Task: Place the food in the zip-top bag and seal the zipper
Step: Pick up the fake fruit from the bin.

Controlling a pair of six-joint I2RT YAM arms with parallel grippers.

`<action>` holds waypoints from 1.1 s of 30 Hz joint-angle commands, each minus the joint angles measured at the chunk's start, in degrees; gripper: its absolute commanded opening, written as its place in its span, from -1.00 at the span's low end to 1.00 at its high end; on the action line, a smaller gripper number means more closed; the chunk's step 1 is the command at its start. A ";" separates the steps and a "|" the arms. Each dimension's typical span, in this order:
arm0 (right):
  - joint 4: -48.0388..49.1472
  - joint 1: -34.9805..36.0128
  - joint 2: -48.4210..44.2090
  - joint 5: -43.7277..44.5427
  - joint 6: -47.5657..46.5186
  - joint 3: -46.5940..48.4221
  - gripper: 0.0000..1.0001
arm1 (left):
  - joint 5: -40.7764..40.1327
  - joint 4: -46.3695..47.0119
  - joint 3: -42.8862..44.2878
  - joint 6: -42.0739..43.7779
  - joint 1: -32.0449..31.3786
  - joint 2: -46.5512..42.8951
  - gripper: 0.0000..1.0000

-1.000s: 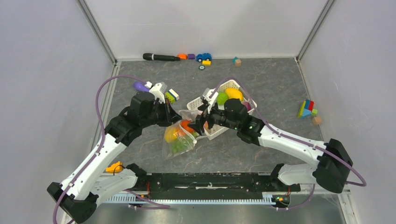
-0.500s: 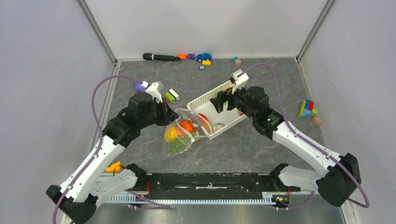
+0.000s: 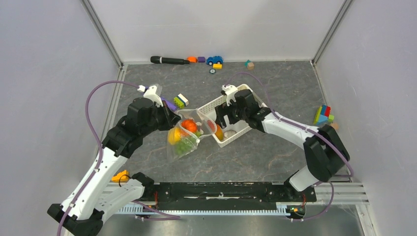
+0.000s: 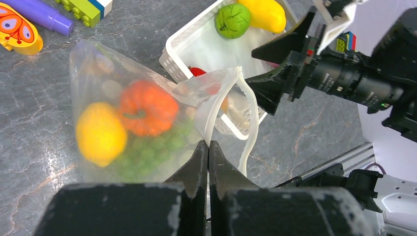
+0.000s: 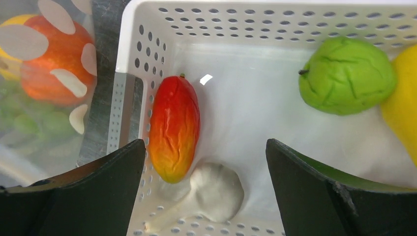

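My left gripper is shut on the mouth edge of the clear dotted zip-top bag, holding it up just left of the white basket. Its white zipper strip gapes toward the basket. An orange pumpkin, a yellow fruit and green grapes lie inside the bag. My right gripper hangs open inside the basket, its fingers either side of a red-orange fruit and a white garlic. A green fruit and a yellow mango lie further along.
Toy bricks and a purple toy lie just behind the bag. A black microphone, a toy car and small blocks line the back wall. Coloured blocks sit at the right wall.
My right gripper left the bag's mouth, swung over the basket's far end, then came down into its near end, still open. The left gripper shifted slightly left with the bag.
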 commanded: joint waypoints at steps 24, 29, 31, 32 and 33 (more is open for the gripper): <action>-0.43 3.97 22.79 0.34 -1.66 16.04 0.59 | 1.80 2.69 0.12 0.90 1.15 -0.05 -0.96; -2.97 3.97 23.27 3.89 -0.92 16.59 0.46 | 2.16 2.79 0.12 0.89 1.15 -0.30 -0.96; -4.20 3.96 22.74 5.09 -0.61 16.26 0.46 | 2.24 2.84 0.04 0.88 1.15 -0.31 -0.96; -4.78 3.96 22.31 6.10 -0.21 15.99 0.46 | 2.32 2.85 0.04 0.91 1.15 -0.31 -0.96; -5.34 3.96 21.84 7.01 -0.12 15.60 0.44 | 2.46 2.86 0.04 0.92 1.15 -0.34 -0.96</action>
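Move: The right hand, open above the bin, has the red-and-yellow mango about 10 cm below, roughly level fore-and-aft and 2 cm to its left, lying along the bin wall nearest the bag. At similar depth, the garlic is 1 cm back and 3 cm right; the green fruit is 10 cm ahead and 4 cm right. The filled bag's middle is 12 cm left, 1 cm back, 9 cm below. From the left hand, the mango lies some 11 cm ahead, 11 cm right and 23 cm down. The right hand brings its bag-side fingertip down between the bin wall and the mango, against the mango's flank, the other finger coming down on the far side. It sinks about 8 cm, bearing left some 5 cm and a little forward, the wrist tipping roughly 10 degrees further down as the fingers narrow by about a quarter. The left hand stays put, still pinching the bag's rim. ##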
